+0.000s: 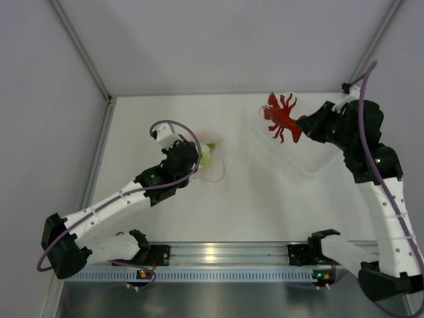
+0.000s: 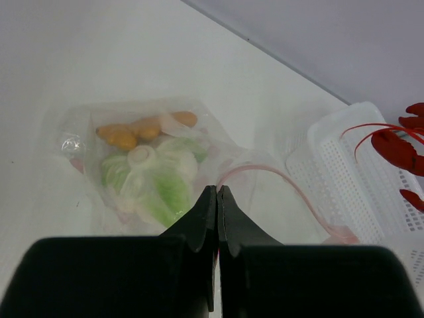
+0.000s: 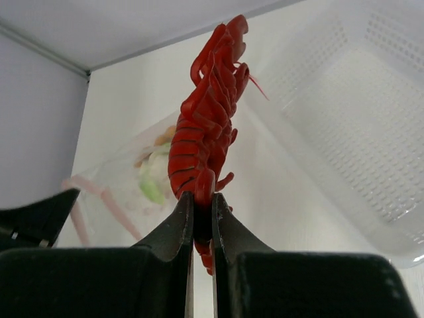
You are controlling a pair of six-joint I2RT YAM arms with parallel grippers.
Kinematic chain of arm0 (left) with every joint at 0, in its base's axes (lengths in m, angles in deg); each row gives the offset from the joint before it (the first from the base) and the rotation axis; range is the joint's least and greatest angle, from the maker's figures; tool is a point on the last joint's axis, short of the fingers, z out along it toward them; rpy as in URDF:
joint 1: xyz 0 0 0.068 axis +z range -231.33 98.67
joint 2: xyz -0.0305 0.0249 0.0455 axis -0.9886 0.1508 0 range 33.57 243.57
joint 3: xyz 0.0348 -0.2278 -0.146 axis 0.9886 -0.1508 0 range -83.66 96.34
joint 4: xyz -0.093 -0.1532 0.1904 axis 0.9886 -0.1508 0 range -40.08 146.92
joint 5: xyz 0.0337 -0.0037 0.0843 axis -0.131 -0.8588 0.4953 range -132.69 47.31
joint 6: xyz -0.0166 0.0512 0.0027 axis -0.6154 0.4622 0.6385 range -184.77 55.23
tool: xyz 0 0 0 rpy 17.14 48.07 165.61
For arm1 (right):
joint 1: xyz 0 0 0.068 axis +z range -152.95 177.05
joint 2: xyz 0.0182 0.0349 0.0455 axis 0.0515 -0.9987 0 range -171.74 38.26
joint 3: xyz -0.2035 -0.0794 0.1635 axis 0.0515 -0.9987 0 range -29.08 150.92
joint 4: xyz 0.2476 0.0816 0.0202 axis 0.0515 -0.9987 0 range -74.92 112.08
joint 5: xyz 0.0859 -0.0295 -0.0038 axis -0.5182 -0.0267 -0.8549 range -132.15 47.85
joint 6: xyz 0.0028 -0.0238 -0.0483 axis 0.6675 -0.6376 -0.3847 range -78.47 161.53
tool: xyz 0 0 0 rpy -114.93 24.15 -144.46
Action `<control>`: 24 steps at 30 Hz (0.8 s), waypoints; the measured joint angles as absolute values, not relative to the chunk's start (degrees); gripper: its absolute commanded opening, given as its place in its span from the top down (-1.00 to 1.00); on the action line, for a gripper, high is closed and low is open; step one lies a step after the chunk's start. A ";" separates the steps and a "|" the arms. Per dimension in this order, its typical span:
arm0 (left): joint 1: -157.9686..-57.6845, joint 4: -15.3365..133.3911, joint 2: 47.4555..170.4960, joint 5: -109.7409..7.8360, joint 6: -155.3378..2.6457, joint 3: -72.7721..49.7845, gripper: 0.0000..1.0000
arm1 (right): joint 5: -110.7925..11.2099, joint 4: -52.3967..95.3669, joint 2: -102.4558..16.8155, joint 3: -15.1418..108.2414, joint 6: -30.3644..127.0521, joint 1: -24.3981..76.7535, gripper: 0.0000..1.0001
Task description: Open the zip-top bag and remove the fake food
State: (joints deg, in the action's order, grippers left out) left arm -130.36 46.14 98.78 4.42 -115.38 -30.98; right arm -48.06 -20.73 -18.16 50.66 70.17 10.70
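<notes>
The zip-top bag [image 1: 213,161] lies open on the white table, its pink zip strip [image 2: 278,179] curling out to the right. Inside it I see an orange ridged piece [image 2: 139,130] and a white-and-green leafy vegetable [image 2: 156,179]. My left gripper [image 2: 217,190] is shut on the bag's zip edge at its left side and shows in the top view as the left gripper [image 1: 201,154]. My right gripper [image 3: 201,199] is shut on the tail of the red lobster [image 3: 209,112]. It holds the lobster [image 1: 283,118] in the air by the far left corner of the clear tray.
A rigid clear perforated tray [image 1: 301,152] sits right of the bag, under the right gripper [image 1: 303,126]; it fills the right of the right wrist view as the tray [image 3: 344,119]. Grey walls close the table's far and left sides.
</notes>
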 measured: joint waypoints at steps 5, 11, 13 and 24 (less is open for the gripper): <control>-130.36 45.37 96.55 1.97 -113.76 -31.02 1.00 | -63.23 -13.38 -22.34 43.82 73.60 -8.73 1.00; -130.14 44.80 96.44 0.07 -112.14 -31.02 1.00 | -76.61 -4.66 -25.83 35.78 77.87 -21.36 1.00; -130.08 44.74 96.44 -0.50 -111.70 -31.02 1.00 | -78.42 -2.85 -27.08 34.12 78.76 -22.96 1.00; -129.86 44.63 96.44 -2.88 -110.24 -30.93 1.00 | -83.93 9.85 -34.45 20.63 84.88 -26.70 0.98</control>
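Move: The red lobster is already out, pinched by the tail in the right fingers, its body reaching some 7 cm ahead and 6 cm left of them, slightly lower. The white tray it is bound for lies about 18 cm ahead of the right hand, 9 cm to its right and 30 cm below; the open bag is roughly 27 cm left, 6 cm ahead and 24 cm below. From the left hand the tray lies about 15 cm ahead, 40 cm right and 20 cm below. The lobster, still pinched by its tail, is carried into the white tray by the right arm: first quickly right and forward while sinking, about 10 cm sideways, then mostly straight down, nearly 18 cm lower in all. The wrist rolls some 30 degrees, left side rising, and tips further down; the fingers stay shut. ##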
